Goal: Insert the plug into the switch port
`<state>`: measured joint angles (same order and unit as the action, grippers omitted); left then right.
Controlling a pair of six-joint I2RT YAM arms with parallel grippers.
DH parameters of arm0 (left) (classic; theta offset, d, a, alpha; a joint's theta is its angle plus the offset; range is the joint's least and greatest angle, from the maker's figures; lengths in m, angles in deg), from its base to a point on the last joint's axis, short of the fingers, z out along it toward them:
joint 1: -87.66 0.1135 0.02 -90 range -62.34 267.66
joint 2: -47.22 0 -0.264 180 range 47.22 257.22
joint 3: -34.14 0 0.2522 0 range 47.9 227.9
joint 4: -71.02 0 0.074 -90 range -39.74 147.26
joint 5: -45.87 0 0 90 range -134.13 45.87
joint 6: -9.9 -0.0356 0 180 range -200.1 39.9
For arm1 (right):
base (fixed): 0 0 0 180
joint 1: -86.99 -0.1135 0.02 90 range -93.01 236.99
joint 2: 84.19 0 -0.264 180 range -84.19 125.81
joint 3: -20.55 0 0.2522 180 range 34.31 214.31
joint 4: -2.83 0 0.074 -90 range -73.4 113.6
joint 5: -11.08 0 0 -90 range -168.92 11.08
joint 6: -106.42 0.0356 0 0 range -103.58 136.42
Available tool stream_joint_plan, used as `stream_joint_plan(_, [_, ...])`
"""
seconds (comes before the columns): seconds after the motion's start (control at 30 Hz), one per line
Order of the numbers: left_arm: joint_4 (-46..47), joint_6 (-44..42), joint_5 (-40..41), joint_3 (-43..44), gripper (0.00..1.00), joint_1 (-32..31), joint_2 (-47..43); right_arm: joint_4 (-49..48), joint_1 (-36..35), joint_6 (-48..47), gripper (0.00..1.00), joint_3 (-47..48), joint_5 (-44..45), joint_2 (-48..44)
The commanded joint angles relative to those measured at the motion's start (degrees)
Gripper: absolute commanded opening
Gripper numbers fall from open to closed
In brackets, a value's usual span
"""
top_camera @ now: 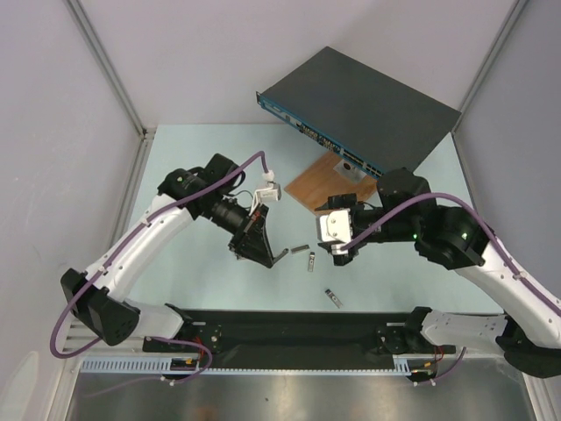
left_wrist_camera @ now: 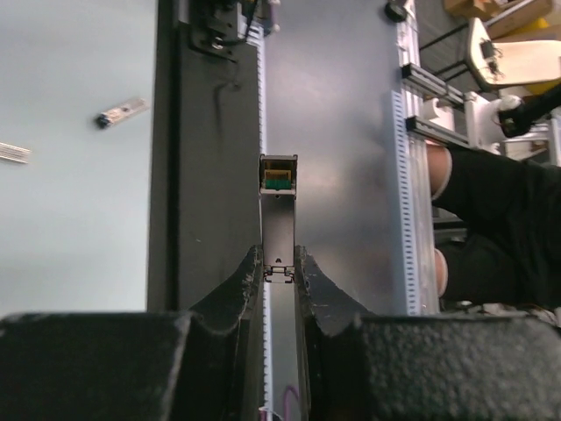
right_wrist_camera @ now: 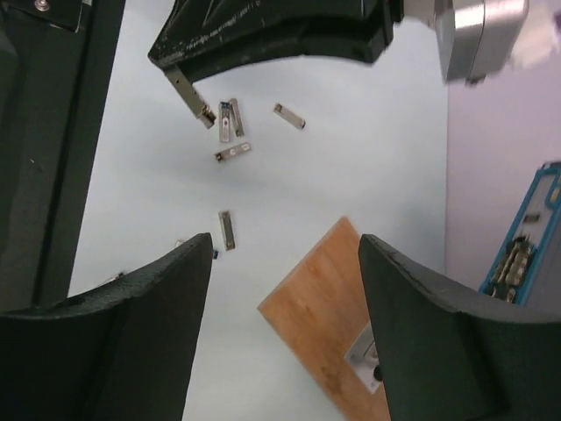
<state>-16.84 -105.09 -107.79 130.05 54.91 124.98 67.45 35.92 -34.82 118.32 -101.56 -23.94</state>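
Note:
The switch point(top_camera: 368, 105) is a flat dark grey box at the back right; its blue socket strip point(top_camera: 329, 140) faces the table, and its edge shows in the right wrist view point(right_wrist_camera: 524, 254). My left gripper point(left_wrist_camera: 279, 263) is shut on a slim metal plug point(left_wrist_camera: 279, 206), which sticks straight out from the fingertips. From above, that gripper point(top_camera: 277, 256) hangs over the table's middle, far from the switch. My right gripper point(top_camera: 338, 254) stands open beside it, with nothing between its fingers point(right_wrist_camera: 140, 316). The right wrist view also catches the held plug point(right_wrist_camera: 188, 92).
A brown wooden board point(top_camera: 326, 182) lies in front of the switch. Several loose plugs lie on the table: two near the grippers point(top_camera: 305, 254), one nearer the front point(top_camera: 333, 298), and more in the right wrist view point(right_wrist_camera: 227, 230). A black base rail point(top_camera: 298, 329) runs along the near edge.

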Motion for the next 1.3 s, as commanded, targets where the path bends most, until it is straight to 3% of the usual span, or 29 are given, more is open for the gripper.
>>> stream_joint_plan(0.0, [3.08, 4.42, -5.51, -2.77, 0.0, -1.35, -2.34, -3.3, -4.38, -5.26, 0.72, 0.02, 1.8, 1.36])
stream_joint_plan(0.13, [4.24, 6.8, -6.56, -3.75, 0.0, -1.96, -2.26, -0.41, -11.22, -8.69, 0.62, 0.63, 2.16, 3.64])
stream_joint_plan(0.37, [3.88, 7.24, -8.67, -3.66, 0.0, -2.23, -1.56, -0.05, -17.21, -10.55, 0.57, 0.19, 3.47, 6.63])
stream_joint_plan(0.8, [2.83, 5.92, -9.03, -3.22, 0.01, -2.49, -0.85, -0.75, -19.07, -8.88, 0.42, 0.28, 5.32, 10.33])
stream_joint_plan(0.9, [2.83, 5.83, -9.2, -3.22, 0.0, -2.58, -1.03, -1.71, -19.07, -7.48, 0.26, 0.19, 5.67, 10.68])
stream_joint_plan(0.97, [3.53, 6.09, -9.29, -3.05, 0.0, -2.58, -1.29, -1.89, -19.07, -7.12, 0.03, -0.16, 6.19, 10.85])
stream_joint_plan(1.03, [5.54, 7.06, -9.03, -2.96, 0.01, -2.58, -2.16, -2.59, -18.98, -5.98, 0.0, -0.6, 7.24, 10.85])
stream_joint_plan(1.07, [5.9, 7.67, -8.42, -2.26, 0.17, -2.58, -2.43, -2.69, -18.72, -5.28, 0.0, -0.6, 7.34, 10.77])
stream_joint_plan(1.13, [5.38, 6.63, -5.52, -0.16, 0.29, -2.06, -2.87, -3.12, -17.67, -0.72, 0.0, 0.71, 6.56, 10.94])
stream_joint_plan(1.17, [3.29, 5.15, -5.08, 2.46, 0.4, -1.44, -3.13, -2.95, -15.66, 1.21, 0.0, 1.5, 5.5, 11.03])
stream_joint_plan(1.23, [3.44, 4.34, -3.58, 4.59, 0.47, 1.89, -4.18, -1.9, -12.93, 6.73, 0.0, 3.34, 2.08, 11.29])
stream_joint_plan(1.27, [5.36, 5.73, -3.06, 6.16, 0.55, 3.38, -5.58, -1.72, -9.96, 8.34, 0.0, 3.53, 0.85, 11.21])
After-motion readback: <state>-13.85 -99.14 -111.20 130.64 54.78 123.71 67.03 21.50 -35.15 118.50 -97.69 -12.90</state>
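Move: The plug is already in the left gripper, its middle about 2 cm to that hand's right; the open right gripper waits about 11 cm to the left hand's right, 3 cm ahead and 5 cm higher. From the right hand the plug lies about 9 cm left, 3 cm back and 5 cm lower. On the table some 30 cm below the right hand, one loose plug is 9 cm ahead and 1 cm left, another 3 cm back and 4 cm right. Bring the right gripper left, back and down, about 7 cm left, to the plug's free end, turning some 20 degrees counter-clockwise, and pinch it shut there while the left hand eases back 2 cm and then holds still. Once the right has its grip, open the left fingers to about half and start lifting them up and forward; let the right ease forward 1 to 2 cm. ##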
